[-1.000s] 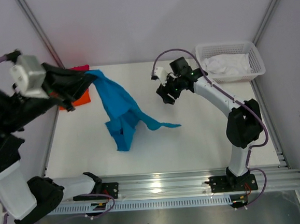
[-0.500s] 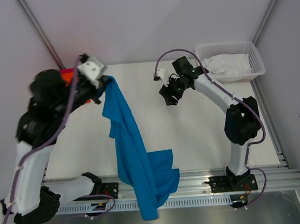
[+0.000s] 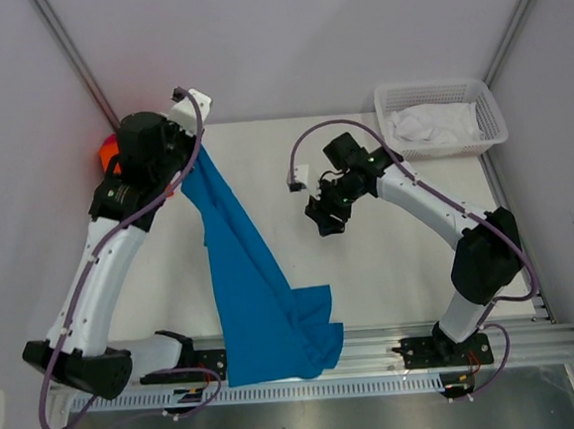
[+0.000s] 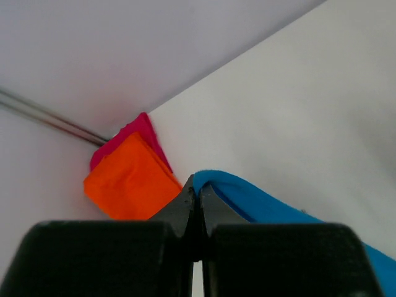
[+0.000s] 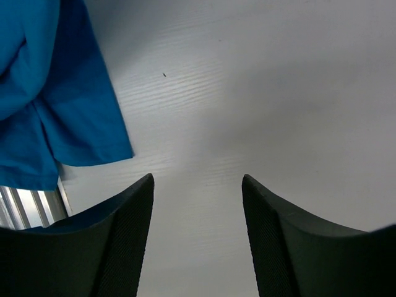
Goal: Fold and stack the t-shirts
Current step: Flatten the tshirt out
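My left gripper [image 3: 186,165] is shut on an edge of the bright blue t-shirt [image 3: 253,287] at the back left. The shirt hangs from it in a long strip, and its lower end drapes over the front rail. In the left wrist view the closed fingertips [image 4: 197,185] pinch the blue cloth [image 4: 272,207]. Behind them, in the table's back left corner, the orange t-shirt [image 4: 130,182] lies folded on the pinkish-red one [image 4: 133,130]. From above only a bit of orange [image 3: 107,149] shows behind the arm. My right gripper [image 3: 327,216] [image 5: 197,179] is open over bare table, right of the blue shirt [image 5: 62,105].
A white lattice basket [image 3: 488,109] holding white cloth [image 3: 429,124] stands at the back right corner. The metal rail [image 3: 397,350] runs along the table's front edge. Walls and frame posts close in the left, back and right sides.
The left arm has swung in and lowered the blue shirt, which now hangs stretched down to the front rail. The right gripper has moved slightly nearer.
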Robot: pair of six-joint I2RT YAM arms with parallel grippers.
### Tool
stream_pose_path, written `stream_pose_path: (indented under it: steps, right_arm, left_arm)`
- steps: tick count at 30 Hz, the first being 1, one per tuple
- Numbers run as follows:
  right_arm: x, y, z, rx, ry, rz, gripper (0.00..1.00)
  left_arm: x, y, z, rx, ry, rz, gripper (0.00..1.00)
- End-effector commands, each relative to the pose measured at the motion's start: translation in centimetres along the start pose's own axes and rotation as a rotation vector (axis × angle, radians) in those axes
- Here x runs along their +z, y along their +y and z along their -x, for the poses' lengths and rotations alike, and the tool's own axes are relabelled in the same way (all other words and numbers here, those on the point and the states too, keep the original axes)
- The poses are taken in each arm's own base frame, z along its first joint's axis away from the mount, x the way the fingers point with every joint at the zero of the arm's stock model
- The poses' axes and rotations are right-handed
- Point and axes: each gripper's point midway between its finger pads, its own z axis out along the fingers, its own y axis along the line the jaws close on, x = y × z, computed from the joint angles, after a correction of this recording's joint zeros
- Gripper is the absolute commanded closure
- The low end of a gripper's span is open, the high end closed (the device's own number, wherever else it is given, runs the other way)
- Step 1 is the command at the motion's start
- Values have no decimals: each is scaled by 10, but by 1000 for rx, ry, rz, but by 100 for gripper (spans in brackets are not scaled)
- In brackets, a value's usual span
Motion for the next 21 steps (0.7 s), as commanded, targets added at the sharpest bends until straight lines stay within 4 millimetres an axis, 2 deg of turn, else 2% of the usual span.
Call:
stream_pose_path:
  steps: [1, 2, 3, 4, 5, 7, 8, 11, 12, 13, 17, 20, 21]
  right_arm:
    - [8, 22, -1, -24, 21, 45, 41]
    - [11, 26, 0, -38, 32, 46, 41]
    - [17, 36, 4, -73, 42, 51, 41]
    - [22, 38, -4, -85, 77, 37, 40]
    - [26, 41, -4, -101, 88, 34, 40]
    - [34, 52, -4, -134, 102, 44, 38]
    - [37, 55, -6, -138, 109, 50, 38]
    - [47, 67, -5, -160, 127, 70, 38]
    - [50, 69, -6, -167, 139, 72, 38]
    - [55, 75, -6, -183, 149, 83, 39]
    - [64, 90, -1, -214, 153, 106, 40]
    - [80, 100, 1, -264, 161, 94, 40]
    - [86, 94, 5, -301, 159, 46, 38]
  left_arm:
    - [35, 45, -7, 15, 26, 181, 100]
    - [38, 63, -11, 17, 38, 236, 100]
    - [52, 69, -21, 19, 69, 246, 100]
    - [58, 79, -24, 12, 80, 269, 100]
    - [62, 99, -37, -9, 110, 306, 100]
    - [84, 113, -51, -72, 149, 293, 100]
    - [86, 125, -68, -120, 188, 304, 100]
    - [103, 138, -94, -137, 229, 323, 100]
    - [109, 146, -95, -108, 216, 356, 100]
    - [114, 158, -114, -110, 258, 394, 100]
    - [123, 168, -141, -177, 302, 376, 100]
    - [126, 153, -149, -211, 306, 318, 100]
    - [122, 148, -147, -217, 293, 300, 100]
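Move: The left hand grips the blue t-shirt's upper corner high in the air, and the orange t-shirt lies about 17 cm ahead, 26 cm to its left and some 37 cm below; the red t-shirt beneath it peeks out 4 cm farther ahead and 2 cm to the right of it. For the empty right hand, the near corner of the blue shirt's loose end is roughly 17 cm back, 1 cm left and 14 cm below, with the table's near edge 23 cm straight back. With its fingers still shut on the blue shirt's corner, the left hand sweeps left, forward and down, some 26 cm in all, to a place well above the table by the right side of the orange t-shirt, turning nearly 30 degrees counter-clockwise and tipping down a little as it slows. Meanwhile the right hand, fingers kept apart and not yet closing on anything, draws back about 9 cm, with some left and down as well, towards the corner of the shirt's loose end, turning roughly 15 degrees counter-clockwise. ##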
